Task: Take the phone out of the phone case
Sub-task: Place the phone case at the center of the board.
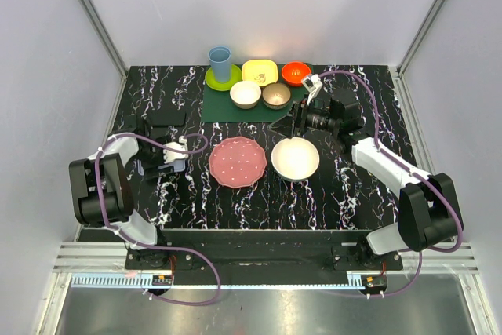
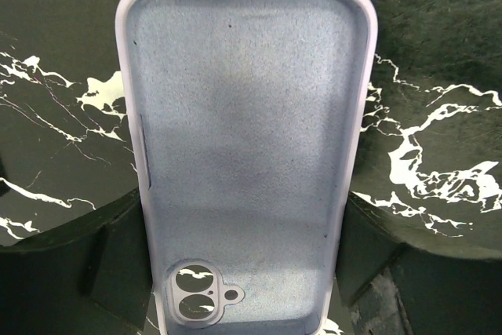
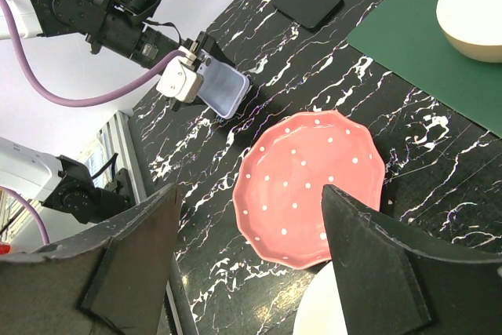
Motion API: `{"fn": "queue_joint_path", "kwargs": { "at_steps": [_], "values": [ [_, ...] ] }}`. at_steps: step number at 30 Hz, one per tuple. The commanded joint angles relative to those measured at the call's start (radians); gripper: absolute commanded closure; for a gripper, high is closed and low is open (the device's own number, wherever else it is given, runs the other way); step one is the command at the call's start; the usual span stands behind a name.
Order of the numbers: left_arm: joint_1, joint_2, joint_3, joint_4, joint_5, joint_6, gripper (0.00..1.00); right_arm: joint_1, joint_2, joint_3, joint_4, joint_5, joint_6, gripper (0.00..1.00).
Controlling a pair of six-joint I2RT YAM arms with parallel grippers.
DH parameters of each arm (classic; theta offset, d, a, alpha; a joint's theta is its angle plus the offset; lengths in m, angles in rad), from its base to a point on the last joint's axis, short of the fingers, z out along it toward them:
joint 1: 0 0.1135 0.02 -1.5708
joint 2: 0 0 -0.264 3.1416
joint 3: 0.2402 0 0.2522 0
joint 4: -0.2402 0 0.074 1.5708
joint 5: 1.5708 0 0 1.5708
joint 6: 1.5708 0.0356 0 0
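Note:
My left gripper is shut on the phone case, pinching its long sides near the camera cutout. The pale lavender shell is empty, and its felt inner face is toward the left wrist camera. In the right wrist view the phone case hangs just above the table, out in front of the left gripper. The phone, a flat black slab, lies on the table at the far left, apart from the case; the right wrist view also shows the phone. My right gripper is open and empty, raised by the white bowl's back edge.
A pink dotted plate and a white bowl sit mid-table. At the back a green mat carries a blue cup on a green saucer, a yellow dish, an orange bowl and two small bowls.

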Motion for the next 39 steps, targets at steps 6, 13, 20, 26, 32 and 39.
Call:
{"fn": "queue_joint_path", "kwargs": {
  "at_steps": [6,13,20,26,32,39],
  "values": [
    [0.009,0.036,-0.005,0.049,-0.035,0.076,0.33,-0.011,-0.044,0.026,0.031,0.008,-0.011,0.22],
    [0.017,0.062,-0.008,0.05,-0.059,0.111,0.24,-0.014,-0.043,0.023,0.035,0.006,-0.011,0.22],
    [0.018,0.096,0.03,0.006,-0.042,0.16,0.14,-0.014,-0.043,0.023,0.035,0.006,-0.009,0.22],
    [0.018,0.113,0.05,-0.02,-0.042,0.165,0.01,-0.014,-0.041,0.023,0.037,0.008,-0.009,0.22],
    [0.018,0.107,0.046,-0.016,-0.038,0.17,0.01,-0.014,-0.037,0.023,0.038,0.008,-0.009,0.22],
    [0.018,0.102,0.049,0.05,-0.053,0.14,0.01,-0.017,-0.044,0.023,0.035,0.008,-0.011,0.22]
  ]
}}
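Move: The left hand still has the phone case between its fingers; the bare patch of table it goes to lies right below, roughly 2 cm down, 2 cm to the right and 1 cm forward. The phone lies about 18 cm ahead and 4 cm to the right; the pink plate is some 29 cm to the right and 1 cm ahead. From the right hand, that patch is about 40 cm left, 6 cm back and 22 cm below. The left hand eases about 2.5 cm forward and slightly left, low over the table, opening to free the case. ##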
